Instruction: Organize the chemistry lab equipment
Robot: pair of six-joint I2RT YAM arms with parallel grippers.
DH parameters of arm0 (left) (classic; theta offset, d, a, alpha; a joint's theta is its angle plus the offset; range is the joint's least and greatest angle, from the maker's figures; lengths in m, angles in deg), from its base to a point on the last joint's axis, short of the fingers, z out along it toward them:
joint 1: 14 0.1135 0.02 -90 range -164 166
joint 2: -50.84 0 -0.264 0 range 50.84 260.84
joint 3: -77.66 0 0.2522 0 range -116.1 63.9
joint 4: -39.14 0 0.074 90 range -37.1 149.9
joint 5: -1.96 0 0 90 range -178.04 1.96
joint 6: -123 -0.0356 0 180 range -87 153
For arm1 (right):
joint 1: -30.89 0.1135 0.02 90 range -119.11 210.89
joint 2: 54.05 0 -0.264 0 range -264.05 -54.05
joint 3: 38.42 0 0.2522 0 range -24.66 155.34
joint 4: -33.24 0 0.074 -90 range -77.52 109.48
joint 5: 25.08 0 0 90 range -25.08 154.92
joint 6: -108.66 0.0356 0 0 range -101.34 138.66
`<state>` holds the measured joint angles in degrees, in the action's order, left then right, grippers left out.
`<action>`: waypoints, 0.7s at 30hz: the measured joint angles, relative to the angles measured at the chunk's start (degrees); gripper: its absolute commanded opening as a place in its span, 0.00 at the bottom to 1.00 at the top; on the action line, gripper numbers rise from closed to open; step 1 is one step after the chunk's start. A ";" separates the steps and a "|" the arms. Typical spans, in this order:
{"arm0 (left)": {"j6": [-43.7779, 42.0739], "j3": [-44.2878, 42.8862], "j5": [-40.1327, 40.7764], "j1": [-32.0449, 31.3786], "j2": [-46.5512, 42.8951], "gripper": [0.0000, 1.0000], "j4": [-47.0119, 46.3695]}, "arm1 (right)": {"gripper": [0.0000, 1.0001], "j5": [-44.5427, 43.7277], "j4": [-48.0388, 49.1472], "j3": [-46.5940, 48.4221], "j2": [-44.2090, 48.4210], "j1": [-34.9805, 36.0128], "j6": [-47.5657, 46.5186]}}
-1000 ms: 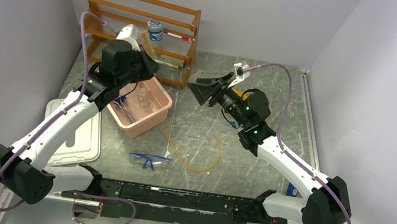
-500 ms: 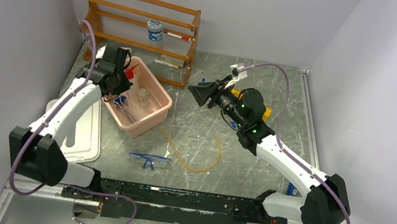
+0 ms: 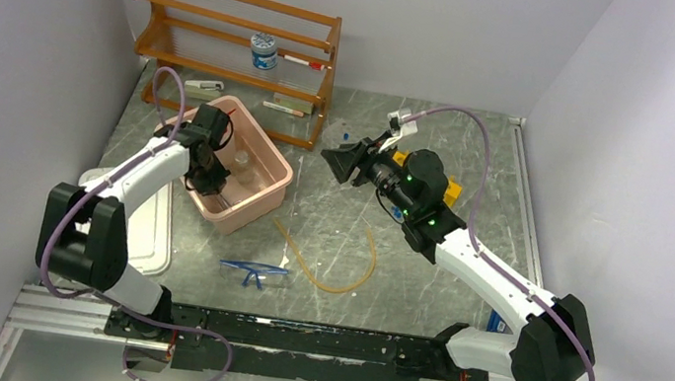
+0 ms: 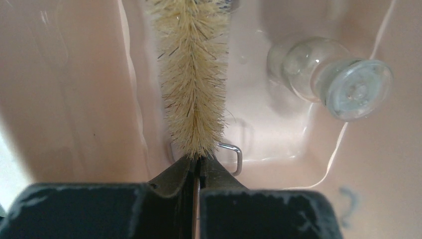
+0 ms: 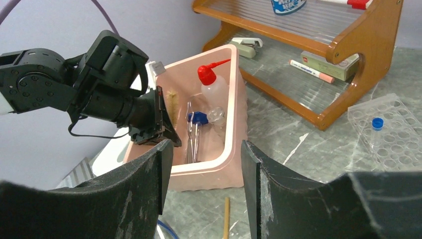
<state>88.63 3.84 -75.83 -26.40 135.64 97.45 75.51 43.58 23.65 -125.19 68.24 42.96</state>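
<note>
My left gripper (image 4: 199,167) is shut on the wire handle of a tan bristle brush (image 4: 191,74) and holds it low inside the pink bin (image 3: 265,198). A small glass flask (image 4: 338,74) lies beside the brush. In the right wrist view the bin also holds a red-nozzled squeeze bottle (image 5: 215,87) and metal tongs (image 5: 191,132). My right gripper (image 3: 343,161) hangs open and empty above the table, right of the bin. Blue-framed goggles (image 3: 252,271) and amber tubing (image 3: 342,271) lie on the table in front. A yellow rack (image 3: 450,188) is mostly hidden behind my right arm.
A wooden shelf (image 3: 235,37) stands at the back left with a jar, markers and a box on it. A white stapler (image 5: 246,46) lies under it. A clear holed rack (image 5: 393,129) with one blue-capped tube sits right of the shelf. A white lid (image 3: 138,232) lies left of the bin.
My left arm has come down from the shelf and lowered the brush into the pink bin. My right arm has barely moved.
</note>
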 measured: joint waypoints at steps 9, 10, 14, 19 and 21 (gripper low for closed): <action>3.30 0.11 0.11 0.00 3.41 0.23 -0.57 | 0.56 -1.29 -1.29 0.00 0.11 0.00 -1.29; 3.41 0.11 0.13 0.02 3.87 0.25 -0.57 | 0.56 -1.46 -1.49 0.00 0.17 0.00 -1.44; 3.74 -0.35 0.87 0.07 4.24 0.36 -0.20 | 0.56 -2.60 -1.81 -0.02 0.66 0.00 -2.08; 2.97 -2.56 1.95 0.15 3.72 0.43 -0.02 | 0.57 -5.46 -3.45 -0.11 1.60 0.00 -3.19; 2.16 -4.31 2.19 0.15 3.26 0.44 0.37 | 0.57 -7.82 -5.84 -0.11 1.66 0.00 -3.61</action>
<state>90.80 -0.46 -73.65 -26.25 138.89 97.82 67.68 37.74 23.54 -123.53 68.24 39.35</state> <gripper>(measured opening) 0.423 0.564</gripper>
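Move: The left gripper holds the brush by its wire, bristles reaching forward-left; its resting strip on the bin floor is about 4 cm ahead, 3 cm left and 5 cm below. The tongs' middle is roughly 5 cm ahead, 1 cm left, the flask some 8 cm ahead and 5 cm right, and the squeeze bottle about 12 cm ahead, 1 cm left. From the right gripper that strip lies about 4 cm forward, 22 cm left and 25 cm below. Lower the left gripper about 2 cm towards the bin floor beside the tongs, opening the fingers on the way down to let go of the brush's wire, then lift some 3 cm and ease forward 2 cm, still opening. Meanwhile draw the empty, open right gripper about 2 cm right, away from the bin, slightly down and forward. ##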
